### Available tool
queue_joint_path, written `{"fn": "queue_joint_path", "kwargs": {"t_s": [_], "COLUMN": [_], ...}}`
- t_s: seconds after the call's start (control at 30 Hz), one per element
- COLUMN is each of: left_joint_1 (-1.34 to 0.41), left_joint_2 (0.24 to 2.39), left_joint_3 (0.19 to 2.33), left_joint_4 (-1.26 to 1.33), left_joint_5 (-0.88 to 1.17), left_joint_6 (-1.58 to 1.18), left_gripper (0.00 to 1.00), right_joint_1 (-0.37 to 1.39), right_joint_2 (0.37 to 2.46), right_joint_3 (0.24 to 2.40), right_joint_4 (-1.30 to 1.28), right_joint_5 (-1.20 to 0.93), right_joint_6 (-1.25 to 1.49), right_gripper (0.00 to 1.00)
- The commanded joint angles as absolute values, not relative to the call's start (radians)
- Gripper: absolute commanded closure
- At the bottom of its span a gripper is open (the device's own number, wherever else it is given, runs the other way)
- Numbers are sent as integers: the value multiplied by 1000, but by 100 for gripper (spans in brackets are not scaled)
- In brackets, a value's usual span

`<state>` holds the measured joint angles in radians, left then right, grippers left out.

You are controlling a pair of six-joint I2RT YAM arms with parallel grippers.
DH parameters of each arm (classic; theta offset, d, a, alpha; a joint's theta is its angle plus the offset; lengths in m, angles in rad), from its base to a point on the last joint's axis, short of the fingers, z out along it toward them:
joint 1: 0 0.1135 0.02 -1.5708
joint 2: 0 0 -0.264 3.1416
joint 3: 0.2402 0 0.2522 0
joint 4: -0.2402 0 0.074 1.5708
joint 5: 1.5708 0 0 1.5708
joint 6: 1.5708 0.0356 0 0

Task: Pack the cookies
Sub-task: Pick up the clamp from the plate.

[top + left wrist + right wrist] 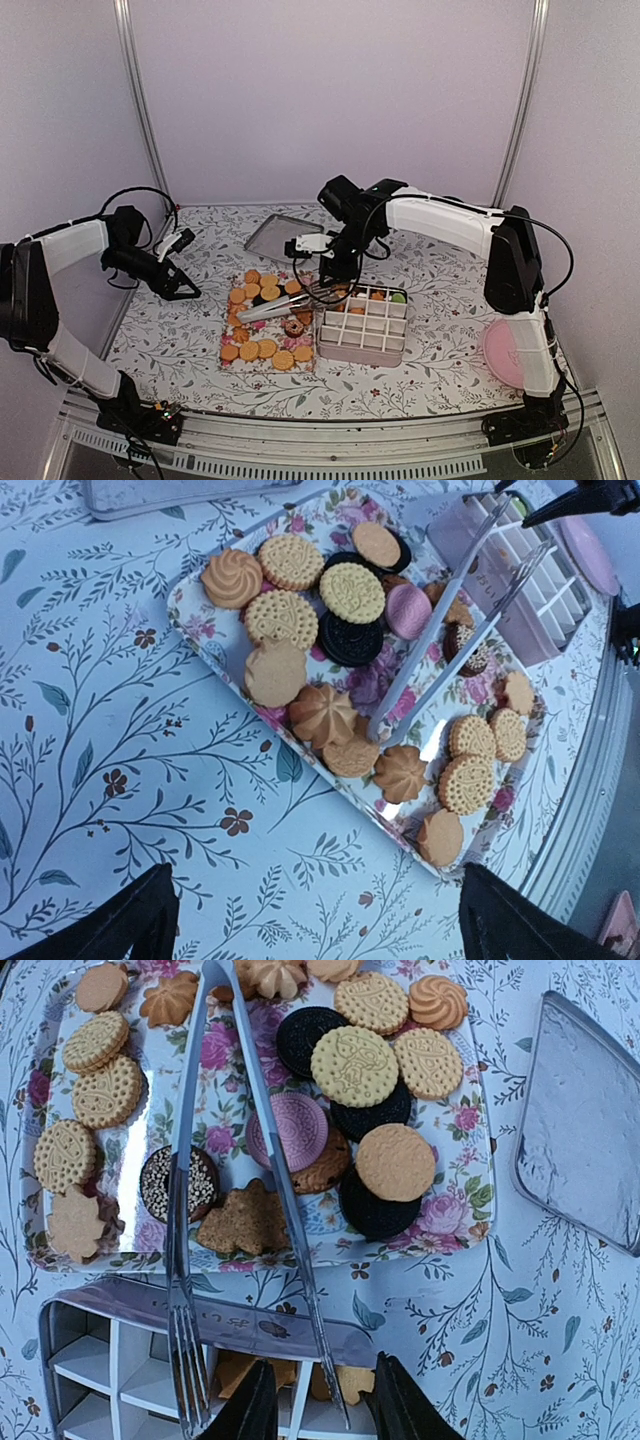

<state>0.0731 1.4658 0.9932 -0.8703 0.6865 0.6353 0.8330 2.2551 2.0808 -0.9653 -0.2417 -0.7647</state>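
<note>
The cookies (pixel 352 1065) lie on a floral tray (pixel 455 1120): mostly golden, some dark, one pink (pixel 300 1130). A few golden ones sit in the white divided box (pixel 362 345), with a green one (pixel 398 297) at its back right. Metal tongs (pixel 290 1200) rest across the tray and the box rim. My right gripper (pixel 320 1405) hovers over the box, open; one tong arm's tip lies between its fingers with gaps on both sides. My left gripper (pixel 320 920) is wide open over the tablecloth just left of the tray (pixel 195 620), with nothing in it.
A metal lid (pixel 278 234) lies behind the tray. A large pink plate (pixel 508 352) sits at the right by the right arm's base. White walls close in the back and sides. A metal rail runs along the table's near edge.
</note>
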Motion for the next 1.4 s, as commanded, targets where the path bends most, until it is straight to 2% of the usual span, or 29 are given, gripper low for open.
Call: {"fn": "queue_joint_path", "kwargs": {"t_s": [0.0, 0.27, 0.33, 0.47, 0.53, 0.63, 0.73, 0.83, 0.87, 1.1, 1.37], "left_joint_1": [78, 78, 77, 77, 78, 78, 77, 78, 77, 77, 77], "left_joint_2": [1444, 1445, 1445, 1444, 1442, 1440, 1437, 1437, 1437, 1440, 1436], "left_joint_3": [1015, 1023, 1023, 1025, 1025, 1027, 1030, 1034, 1035, 1048, 1067], "left_joint_4": [-884, -883, -883, -883, -884, -884, -885, -885, -884, -886, -886], "left_joint_5": [686, 686, 686, 685, 685, 686, 691, 695, 696, 718, 766], "left_joint_6": [640, 637, 637, 637, 637, 637, 634, 632, 631, 625, 614], "left_gripper": [2, 2, 2, 2, 2, 2, 2, 2, 2, 2, 1], "right_joint_1": [834, 836, 835, 838, 843, 848, 850, 851, 850, 850, 850], "right_joint_2": [2228, 2237, 2230, 2206, 2195, 2194, 2199, 2194, 2186, 2109, 1930], "right_joint_3": [2069, 2064, 2054, 2016, 1991, 1971, 1972, 1973, 1972, 1931, 1794], "right_joint_4": [-980, -975, -976, -955, -939, -926, -921, -899, -893, -816, -652], "right_joint_5": [-279, -280, -283, -290, -289, -282, -274, -251, -244, -246, -303], "right_joint_6": [-780, -784, -784, -782, -784, -785, -783, -771, -769, -752, -706], "right_gripper": [67, 85, 86, 82, 73, 72, 82, 98, 100, 100, 100]}}
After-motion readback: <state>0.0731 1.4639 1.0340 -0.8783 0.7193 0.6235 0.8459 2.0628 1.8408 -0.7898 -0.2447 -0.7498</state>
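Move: The clamp lies slanting from the cookie tray onto the box rim. Its middle is about 9 cm left of the right gripper, 4 cm back and 4 cm lower, with its smooth leg's end just beneath the part-open fingers. The box's middle is 6 cm right and 7 cm back, the cookie tray's 13 cm left and 6 cm back, and the grey tray is 15 cm ahead and 9 cm left. From the left gripper the clamp is some 19 cm right, 1 cm back and 7 cm below. Narrow the right fingers over the clamp's smooth leg, reopen them a little as you sink about 2 cm and ease back nearly as far, then close them fully to pinch that leg near its free end, leaving the fork leg outside the grip. Then lift, slowly at first and faster later, about 5 cm up from the low point. ##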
